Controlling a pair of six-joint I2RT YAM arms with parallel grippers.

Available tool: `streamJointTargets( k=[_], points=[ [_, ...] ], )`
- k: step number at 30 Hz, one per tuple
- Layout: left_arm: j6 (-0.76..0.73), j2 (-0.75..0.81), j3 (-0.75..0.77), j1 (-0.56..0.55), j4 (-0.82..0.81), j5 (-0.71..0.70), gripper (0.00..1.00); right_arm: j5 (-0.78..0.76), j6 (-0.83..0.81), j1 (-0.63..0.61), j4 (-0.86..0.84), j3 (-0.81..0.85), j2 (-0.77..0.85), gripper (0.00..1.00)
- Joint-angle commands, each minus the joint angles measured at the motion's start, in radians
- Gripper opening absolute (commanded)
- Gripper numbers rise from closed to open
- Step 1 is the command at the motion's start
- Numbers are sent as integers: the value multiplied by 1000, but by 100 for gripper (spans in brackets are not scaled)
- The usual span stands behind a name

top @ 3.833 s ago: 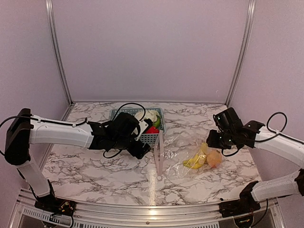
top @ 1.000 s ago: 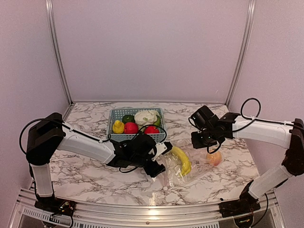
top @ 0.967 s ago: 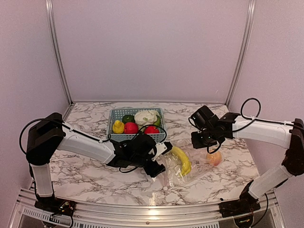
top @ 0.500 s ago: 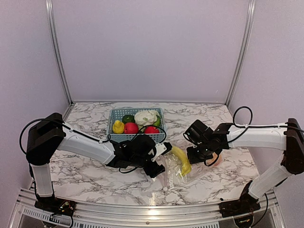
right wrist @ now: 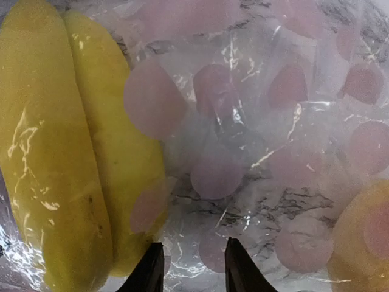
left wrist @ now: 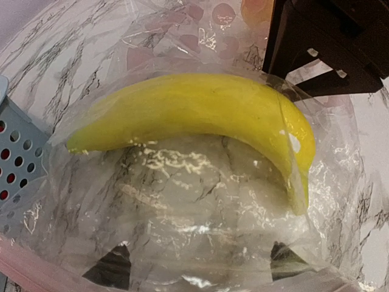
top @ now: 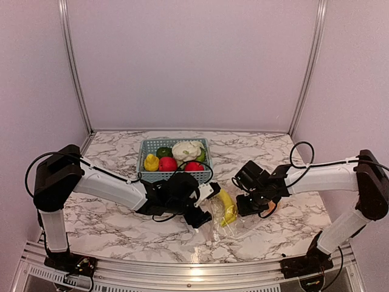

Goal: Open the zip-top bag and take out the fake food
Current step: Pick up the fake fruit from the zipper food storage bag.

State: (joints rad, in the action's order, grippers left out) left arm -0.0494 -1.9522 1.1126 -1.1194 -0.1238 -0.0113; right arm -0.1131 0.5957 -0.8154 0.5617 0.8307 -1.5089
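Note:
The clear zip-top bag [top: 226,218] lies on the marble between both arms. Inside it are a yellow banana [top: 228,205] and, farther right, an orange fruit [top: 268,205] half hidden by the right arm. My left gripper [top: 199,216] is at the bag's left end. It stands open [left wrist: 199,267], its fingertips [left wrist: 112,271] showing through the film, with the banana [left wrist: 200,109] just ahead. My right gripper [top: 246,204] hovers over the bag's right part. It is open a little [right wrist: 193,267] above the plastic, with bananas [right wrist: 55,152] to its left and the orange fruit [right wrist: 364,243] to its right.
The light blue basket [top: 146,146] stands behind the bag. It holds more fake food: yellow, red, green and white pieces. Its corner [left wrist: 15,152] shows at the left of the left wrist view. The right arm's dark body [left wrist: 328,42] looms just beyond the banana.
Over the last second my right gripper has moved left and down, from over the orange fruit to close beside the banana. The left gripper has stayed at the bag's end.

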Motion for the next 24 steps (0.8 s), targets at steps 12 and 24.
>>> streamJointTargets(
  k=[12,24],
  points=[
    [-65,11,-47,-3,-44,116,86,27,-31,-7,-61,-2,-40,67],
    [-97,15,-36,-19,-12,216,85,17,-28,-6,-52,1,-43,75]
  ],
)
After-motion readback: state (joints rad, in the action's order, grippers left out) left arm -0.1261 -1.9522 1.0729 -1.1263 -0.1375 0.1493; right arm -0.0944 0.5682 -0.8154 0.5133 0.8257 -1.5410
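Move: The banana in the bag lies some 8 cm to the right of the left hand, 3 cm ahead and slightly below it; the left hand's spread fingers are already at the bag mouth. From the right hand the banana's middle is about 5 cm left and 3 cm ahead, at nearly the same height. The peach, also in the bag, sits roughly 11 cm to the right of the right hand and 1 cm farther out. From outside the film, the right hand's left finger pushes the banana left as that gripper spreads from about a third to three-quarters open, the hand itself easing under 1 cm down and left. Meanwhile the left hand, fingers still wide inside the bag mouth, draws back some 3 cm, sinks about 1 cm and turns about 10 degrees clockwise, bringing its gap in line with the banana's near end. ##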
